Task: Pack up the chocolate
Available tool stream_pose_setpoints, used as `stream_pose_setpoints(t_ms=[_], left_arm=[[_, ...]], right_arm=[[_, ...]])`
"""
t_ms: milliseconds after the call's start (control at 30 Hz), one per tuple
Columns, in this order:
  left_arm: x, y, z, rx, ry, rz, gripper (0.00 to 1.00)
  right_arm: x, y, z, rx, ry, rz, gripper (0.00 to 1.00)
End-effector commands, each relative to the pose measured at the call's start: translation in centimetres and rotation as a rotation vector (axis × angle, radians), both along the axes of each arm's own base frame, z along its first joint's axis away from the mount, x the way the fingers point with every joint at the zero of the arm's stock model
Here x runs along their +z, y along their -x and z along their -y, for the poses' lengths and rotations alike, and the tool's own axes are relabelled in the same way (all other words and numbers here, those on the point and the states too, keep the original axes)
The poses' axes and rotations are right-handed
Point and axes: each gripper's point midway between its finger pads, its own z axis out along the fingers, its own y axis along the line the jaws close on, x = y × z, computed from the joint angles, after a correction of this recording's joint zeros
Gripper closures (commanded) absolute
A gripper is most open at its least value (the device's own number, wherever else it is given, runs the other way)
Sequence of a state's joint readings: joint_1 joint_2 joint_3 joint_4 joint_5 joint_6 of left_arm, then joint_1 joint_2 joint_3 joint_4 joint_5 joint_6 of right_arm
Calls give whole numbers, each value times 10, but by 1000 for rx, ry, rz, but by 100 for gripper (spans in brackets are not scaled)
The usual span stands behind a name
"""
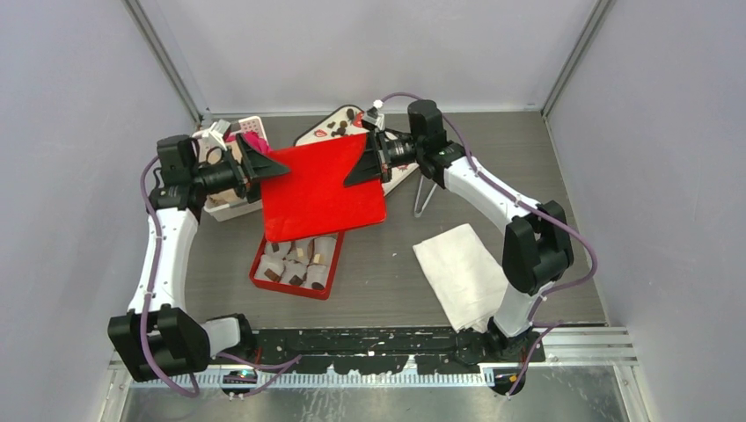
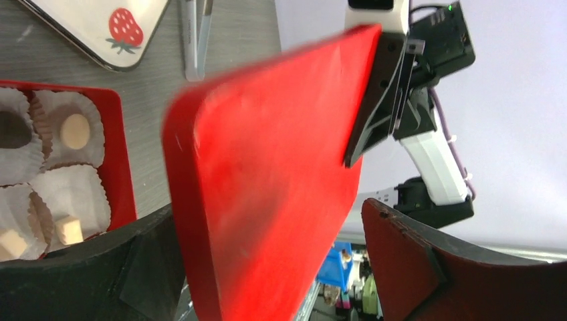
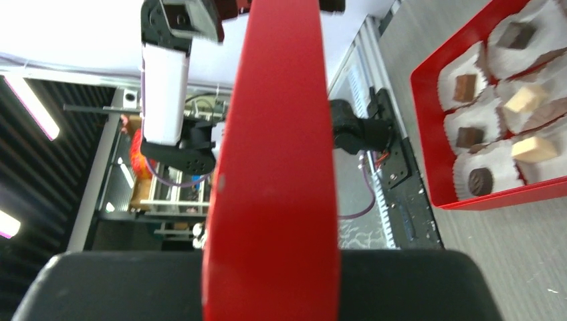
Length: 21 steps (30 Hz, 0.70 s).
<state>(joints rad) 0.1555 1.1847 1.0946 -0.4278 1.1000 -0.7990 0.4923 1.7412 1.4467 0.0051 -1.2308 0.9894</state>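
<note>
A red lid (image 1: 321,189) hangs tilted above the red box (image 1: 262,280), which holds white paper cups with chocolate (image 1: 299,257) in them. My right gripper (image 1: 356,171) is shut on the lid's right edge; in the right wrist view the lid (image 3: 274,167) stands edge-on between my right gripper (image 3: 271,281) jaws. My left gripper (image 1: 273,167) is open around the lid's left edge. In the left wrist view a gap shows between the lid (image 2: 267,187) and one jaw of my left gripper (image 2: 281,267). Dark chocolate (image 3: 466,87) and pale chocolate (image 3: 525,100) sit in the box (image 3: 468,200).
A white tray printed with strawberries (image 1: 339,123) lies behind the lid with a few dark pieces on it. Metal tongs (image 1: 425,198) rest beside it. A white cloth (image 1: 462,272) lies at the front right. A white basket (image 1: 224,209) stands at the left.
</note>
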Motion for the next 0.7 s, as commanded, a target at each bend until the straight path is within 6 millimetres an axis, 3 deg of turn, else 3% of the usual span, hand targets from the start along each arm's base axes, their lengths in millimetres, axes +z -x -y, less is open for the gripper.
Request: stream_pose_setpoints(t_ms=[0,100,267,433,600,667], left_arm=[[13,-2,-20,8,-106,124,7],[16,-11,-34,48,-171,138,5],[27,-15,-27,-29,-110,187,7],[35,12,14,-265,-32,245,9],[21,35,51,-435,-28,188,11],[13,47,64,-507,-47,167,12]], right_arm=[[41,29,6,153,-95,71,99],[40,39,12,169,-85,52,99],[26,72,27,219,-21,15,99],[9,97,36,258,33,-22,99],[-23,127,48,364,201,43,99],[-25,138,49,415,232,24,99]])
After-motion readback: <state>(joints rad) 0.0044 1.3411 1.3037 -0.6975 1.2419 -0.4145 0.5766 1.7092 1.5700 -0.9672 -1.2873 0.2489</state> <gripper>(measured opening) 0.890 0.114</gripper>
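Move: The right hand already holds the red lid by its right edge; the open chocolate box lies about 17 cm to this hand's left, 2 cm back and some 28 cm below. The strawberry tray is about 25 cm ahead of the right hand, 1 cm to its left, the tongs 15 cm ahead and 18 cm to its right, both about 30 cm below. From the open left hand the lid's middle lies about 11 cm right, 2 cm back, level in height, and the box 3 cm back, 1 cm right, 28 cm below. Keeping its pinch on the lid's right edge, the right hand draws the lid back towards the bases by about 10 cm, gathering speed and easing some 3 cm down and 3 cm to the right late on, while the wrist turns about 15 degrees counter-clockwise. The left hand, fingers still wide open and never closing on the lid, first goes a few centimetres left and forward off the lid's corner, then reverses to the right and back past where it began, turning about 20 degrees clockwise along the lid's far side. ##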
